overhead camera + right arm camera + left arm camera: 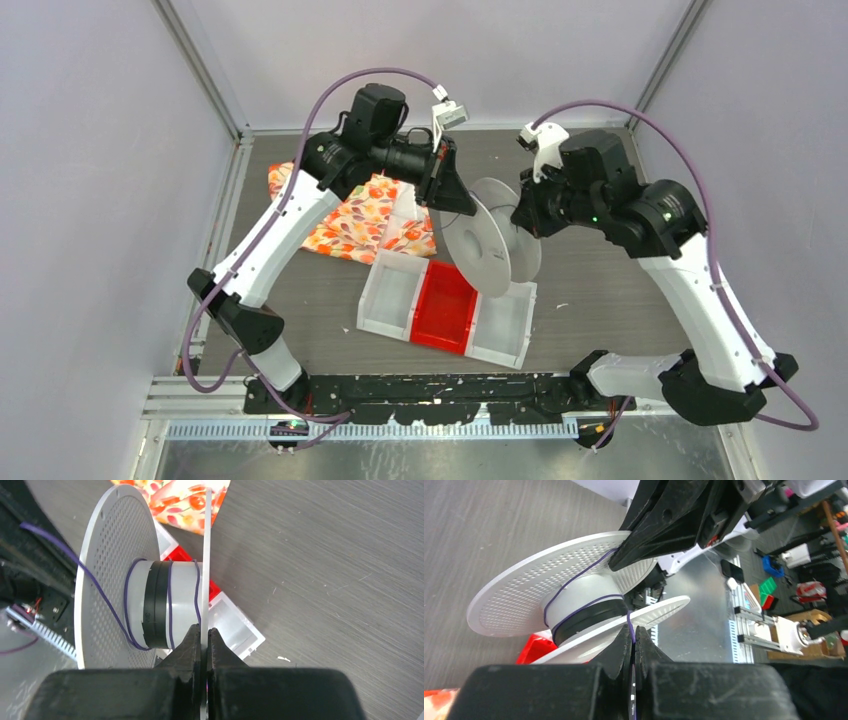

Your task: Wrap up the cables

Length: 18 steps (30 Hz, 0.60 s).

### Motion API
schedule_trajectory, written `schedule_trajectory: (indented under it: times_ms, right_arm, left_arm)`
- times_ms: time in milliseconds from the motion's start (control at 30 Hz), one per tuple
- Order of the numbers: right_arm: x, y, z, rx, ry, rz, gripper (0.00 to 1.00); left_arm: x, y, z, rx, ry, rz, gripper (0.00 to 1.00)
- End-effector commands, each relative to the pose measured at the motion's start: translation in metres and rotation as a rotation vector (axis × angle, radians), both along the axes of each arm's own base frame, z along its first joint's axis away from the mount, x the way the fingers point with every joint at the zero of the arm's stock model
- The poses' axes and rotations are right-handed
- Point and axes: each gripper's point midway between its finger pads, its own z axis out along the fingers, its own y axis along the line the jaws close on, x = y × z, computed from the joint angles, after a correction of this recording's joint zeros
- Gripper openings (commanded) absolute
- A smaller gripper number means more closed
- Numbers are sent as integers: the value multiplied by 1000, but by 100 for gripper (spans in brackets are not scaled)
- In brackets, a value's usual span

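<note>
A white spool (488,246) with two perforated flanges hangs in mid-air between the arms. My right gripper (204,632) is shut on the rim of one flange (205,555), seen edge-on. The cable (170,600), a thin purple wire, lies in a few loose turns round the hub beside a black band. In the left wrist view the cable (574,611) climbs over the near flange's edge and into my left gripper (634,630), which is shut on it. From above, the left gripper (455,200) is at the spool's far left and the right gripper (525,215) at its right.
Under the spool a tray (390,300) of white compartments with one red compartment (445,305) sits on the dark table. An orange leaf-patterned cloth (350,225) lies behind it on the left. Thick purple hoses (330,100) arch over both arms.
</note>
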Motion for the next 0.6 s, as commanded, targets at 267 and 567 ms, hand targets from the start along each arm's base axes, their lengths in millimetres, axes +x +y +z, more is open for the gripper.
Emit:
schedule_trajectory:
  times_ms: [267, 567]
  right_arm:
    - [-91, 8, 41, 144, -19, 411, 0]
    - [-121, 5, 66, 193, -40, 513, 0]
  left_arm:
    - [-32, 7, 14, -139, 11, -225, 0]
    - [-38, 32, 19, -261, 66, -422, 0]
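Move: The spool, gripped by the right hand at its rim, has its middle about 7 cm to that hand's left, 1 cm ahead and 5 cm below. From the left hand, pinching the cable, the spool lies some 6 cm right, 4 cm back and 8 cm lower. Far below the left hand (38 cm) are the tray, 4 cm back and level sideways, and the cloth, 17 cm ahead and 20 cm left. Both hands draw back 5 to 7 cm, left pinching the cable, turning clockwise, right holding the spool, turning counter-clockwise. ##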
